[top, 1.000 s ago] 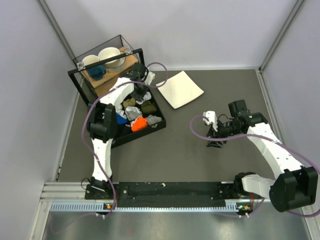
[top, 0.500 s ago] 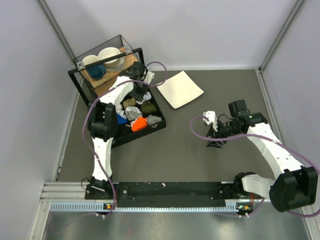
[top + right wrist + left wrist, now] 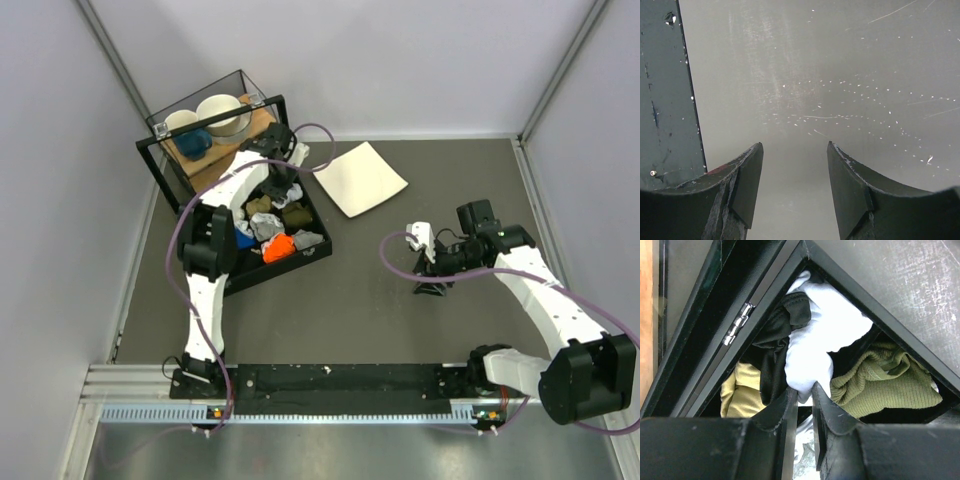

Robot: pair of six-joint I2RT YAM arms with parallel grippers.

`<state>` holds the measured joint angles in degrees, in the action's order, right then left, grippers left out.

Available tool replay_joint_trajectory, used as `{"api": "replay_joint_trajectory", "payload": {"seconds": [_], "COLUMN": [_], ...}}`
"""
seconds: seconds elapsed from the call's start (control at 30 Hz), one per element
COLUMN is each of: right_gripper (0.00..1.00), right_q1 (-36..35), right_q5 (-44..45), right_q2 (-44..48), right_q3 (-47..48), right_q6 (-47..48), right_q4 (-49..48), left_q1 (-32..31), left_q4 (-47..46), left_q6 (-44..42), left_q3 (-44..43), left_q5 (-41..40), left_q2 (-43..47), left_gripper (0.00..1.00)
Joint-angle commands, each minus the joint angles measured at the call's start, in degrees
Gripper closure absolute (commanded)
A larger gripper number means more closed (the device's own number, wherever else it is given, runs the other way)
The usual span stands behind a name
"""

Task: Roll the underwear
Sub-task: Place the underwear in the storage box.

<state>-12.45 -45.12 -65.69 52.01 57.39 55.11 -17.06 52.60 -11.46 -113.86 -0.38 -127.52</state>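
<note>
The underwear (image 3: 815, 335), a white soft cloth, lies bunched in the far corner of the black box (image 3: 880, 310), between a black cloth (image 3: 772, 345) and an olive knit bundle (image 3: 885, 382). My left gripper (image 3: 805, 390) is shut on the underwear's near fold. From above, the left gripper (image 3: 283, 182) reaches down into the box's far corner. My right gripper (image 3: 795, 150) stands open over the bare grey table with nothing between its fingers. In the top view the right gripper (image 3: 432, 282) is at the table's middle right.
The black box (image 3: 322, 252) holds orange (image 3: 278, 247), grey (image 3: 266, 225), blue (image 3: 243, 238) and olive (image 3: 296, 214) bundles. A white square plate (image 3: 360, 178) lies right of it. Behind the box stands a glass case (image 3: 205, 120) with bowls. A yellow cloth (image 3: 740, 390) lies beside the black one.
The left wrist has stayed still over the box's far corner. The right arm has not moved.
</note>
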Motion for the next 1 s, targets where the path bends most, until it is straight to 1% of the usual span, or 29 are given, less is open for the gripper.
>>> {"api": "replay_joint_trajectory", "payload": {"seconds": [0.0, 0.03, 0.13, 0.3, 0.43, 0.47, 0.6, 0.63, 0.8, 0.83, 0.97], "right_gripper": [0.45, 0.45, 0.45, 0.45, 0.45, 0.45, 0.45, 0.45, 0.45, 0.45, 0.45], "right_q1": [0.58, 0.58, 0.58, 0.58, 0.58, 0.58, 0.5, 0.58, 0.58, 0.58, 0.58], "right_q5": [-1.64, -1.72, -1.72, -1.64, -1.81, -1.81, -1.81, -1.72, -1.72, -1.72, -1.72], "right_q2": [1.97, 2.06, 2.15, 2.5, 2.76, 2.85, 2.85, 2.85, 2.76, 2.76, 2.76], "right_q3": [0.11, 0.11, 0.11, 0.02, -0.07, -0.07, -0.15, -0.15, -0.15, -0.15, -0.15], "right_q6": [0.27, 0.27, 0.36, 0.45, 0.53, 0.53, 0.62, 0.62, 0.62, 0.62, 0.62], "right_q4": [0.17, 0.17, 0.26, 0.26, 0.35, 0.26, 0.35, 0.35, 0.35, 0.35, 0.35], "left_q1": [-0.87, -0.96, -1.4, -2.1, -2.28, -2.28, -2.28, -2.28, -2.28, -2.28, -2.28], "left_q4": [4.62, 4.79, 4.79, 5.06, 5.41, 5.32, 2.17, 1.81, 1.01, 1.01, -0.21], "left_q6": [-1.46, -1.54, -1.89, -2.16, -0.85, -0.49, 0.83, 1.35, 2.67, 2.94, 2.94], "left_q3": [2.77, 2.77, 2.95, 2.86, 1.46, 1.19, 0.84, 0.66, 0.31, 0.57, 3.2], "left_q5": [-5.67, -7.6, -9.89, -10.43, -9.99, -9.81, -6.14, -5.43, 0.11, 2.38, 5.12], "left_q2": [-7.04, -7.04, -7.12, -7.3, -6.69, -5.38, -0.02, 2.17, 7.46, 8.94, 13.17], "left_gripper": [0.78, 0.78, 0.78, 0.76, 0.69, 0.63, 0.55, 0.55, 0.54, 0.53, 0.53]}}
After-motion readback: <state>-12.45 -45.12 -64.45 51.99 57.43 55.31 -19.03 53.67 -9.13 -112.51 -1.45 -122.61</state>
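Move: The rolled white underwear is still between my left fingertips by its near end, in the box's far corner. Its middle lies about 3 cm ahead and 1 cm to the right, slightly below. The olive roll is some 4 cm right and 2 cm back, the beige roll 4 cm left and 1 cm ahead, the grey roll 5 cm back and 3 cm left. From my idle right hand, the white roll lies roughly 23 cm ahead and 32 cm left. I keep my left hand down at the white roll, twisting it only about 5 degrees, left side up and slightly counter-clockwise. Then I open the fingers to roughly twice their gap, let go of the roll's near end, and lift up about 3 cm, drawing slightly back and right out of the box's far corner as the twist unwinds. ##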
